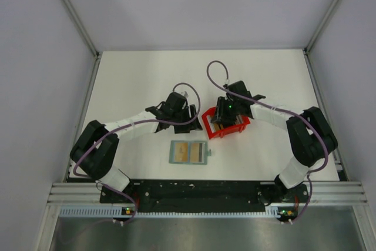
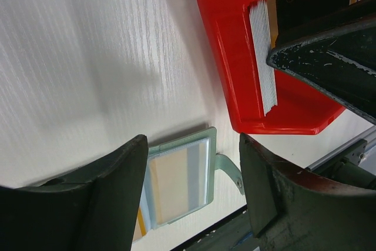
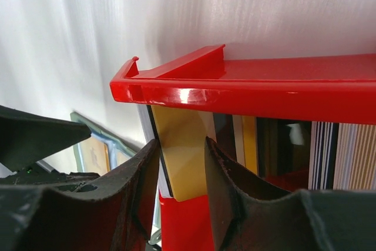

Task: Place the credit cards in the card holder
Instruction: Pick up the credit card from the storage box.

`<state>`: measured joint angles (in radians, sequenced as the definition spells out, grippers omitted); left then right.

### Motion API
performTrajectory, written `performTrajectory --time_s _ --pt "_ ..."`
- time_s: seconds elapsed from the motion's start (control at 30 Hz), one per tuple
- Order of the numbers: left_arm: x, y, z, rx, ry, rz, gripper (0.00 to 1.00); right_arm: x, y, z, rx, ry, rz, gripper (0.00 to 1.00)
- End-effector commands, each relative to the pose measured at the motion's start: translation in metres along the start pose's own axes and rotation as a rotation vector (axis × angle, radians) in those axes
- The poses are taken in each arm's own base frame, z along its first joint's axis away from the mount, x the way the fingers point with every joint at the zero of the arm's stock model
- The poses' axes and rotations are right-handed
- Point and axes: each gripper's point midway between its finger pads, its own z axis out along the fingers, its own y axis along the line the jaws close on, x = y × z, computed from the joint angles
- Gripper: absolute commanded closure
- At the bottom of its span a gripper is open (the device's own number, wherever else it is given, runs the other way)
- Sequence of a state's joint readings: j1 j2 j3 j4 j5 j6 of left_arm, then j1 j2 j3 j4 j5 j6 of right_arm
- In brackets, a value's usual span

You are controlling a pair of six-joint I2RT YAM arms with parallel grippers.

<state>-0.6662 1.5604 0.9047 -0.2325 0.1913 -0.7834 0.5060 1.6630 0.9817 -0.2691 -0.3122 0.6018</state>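
Observation:
The card holder (image 1: pixel 188 152) lies open and flat near the front of the table, a tan card showing behind its clear pocket (image 2: pixel 176 177). My left gripper (image 2: pixel 194 186) hangs open above it with nothing between its fingers; the top view shows the left gripper (image 1: pixel 188 116) just behind the holder. The credit cards (image 2: pixel 262 57) stand on edge in a red bin (image 1: pixel 210 127). My right gripper (image 1: pixel 227 113) reaches into that bin. Its jaws (image 3: pixel 180 145) stand partly open around a tan card (image 3: pixel 183 171), which leans across the gap with thin cards behind it.
The red bin (image 3: pixel 264 92) sits right of centre, its rim above my right fingers, and more striped and yellow cards (image 3: pixel 329 151) stand deeper inside. The holder's strap with its snap (image 2: pixel 230 171) sticks out toward the bin. Both arms work close together beside the bin.

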Motion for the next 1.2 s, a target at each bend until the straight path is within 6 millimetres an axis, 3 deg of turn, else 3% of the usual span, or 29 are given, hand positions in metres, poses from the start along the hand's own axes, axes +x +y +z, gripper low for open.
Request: performTrajectory --time_s 0.0,0.43,0.67,0.8,0.9,0.97,1.17 --pt "-0.006 -0.005 -0.002 0.031 -0.028 0.002 0.33 -0.010 0.003 -0.002 0.027 -0.033 -0.044 0.65" --pt "-0.005 -0.005 -0.002 0.033 -0.027 0.001 0.33 -0.025 -0.018 -0.025 0.178 -0.117 -0.102 0.66" --pt "-0.004 -0.004 -0.002 0.031 -0.026 0.002 0.33 -0.029 -0.017 -0.028 0.193 -0.122 -0.103 0.66" --pt "-0.004 -0.003 -0.001 0.033 -0.026 0.002 0.33 -0.027 -0.002 -0.030 0.115 -0.112 -0.095 0.58" --pt "-0.005 -0.005 -0.001 0.045 -0.029 0.003 0.33 -0.028 0.003 -0.028 0.087 -0.115 -0.100 0.42" --pt "-0.006 -0.008 0.001 0.054 -0.030 0.003 0.33 -0.026 0.000 -0.024 0.092 -0.102 -0.098 0.37" --pt "-0.010 -0.014 0.004 0.074 -0.033 0.004 0.33 -0.012 0.003 -0.005 0.038 -0.016 -0.088 0.34"
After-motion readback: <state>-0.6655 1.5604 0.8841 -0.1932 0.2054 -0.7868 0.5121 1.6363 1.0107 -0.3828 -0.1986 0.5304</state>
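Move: Just below the right fingertips, some 2 cm down and 1 cm left, is the gold credit card, standing near the left end of the red storage box. The white card stands about 2 cm further left of it; the box's middle is roughly 3 cm right of the hand and 1 cm back. The open card holder lies some 12 cm back and 11 cm left. From the left hand the gold card is about 7 cm right, level and 4 cm below. Dragging to its right by about 3.5 cm, the right hand keeps its fingertips at the gold card, the right finger at that card's right edge, and tips roughly 10 degrees so the fingers point more steeply down. Then it turns back left about 1 cm while the fingers open wide, ending spread around the white, black and gold cards. ##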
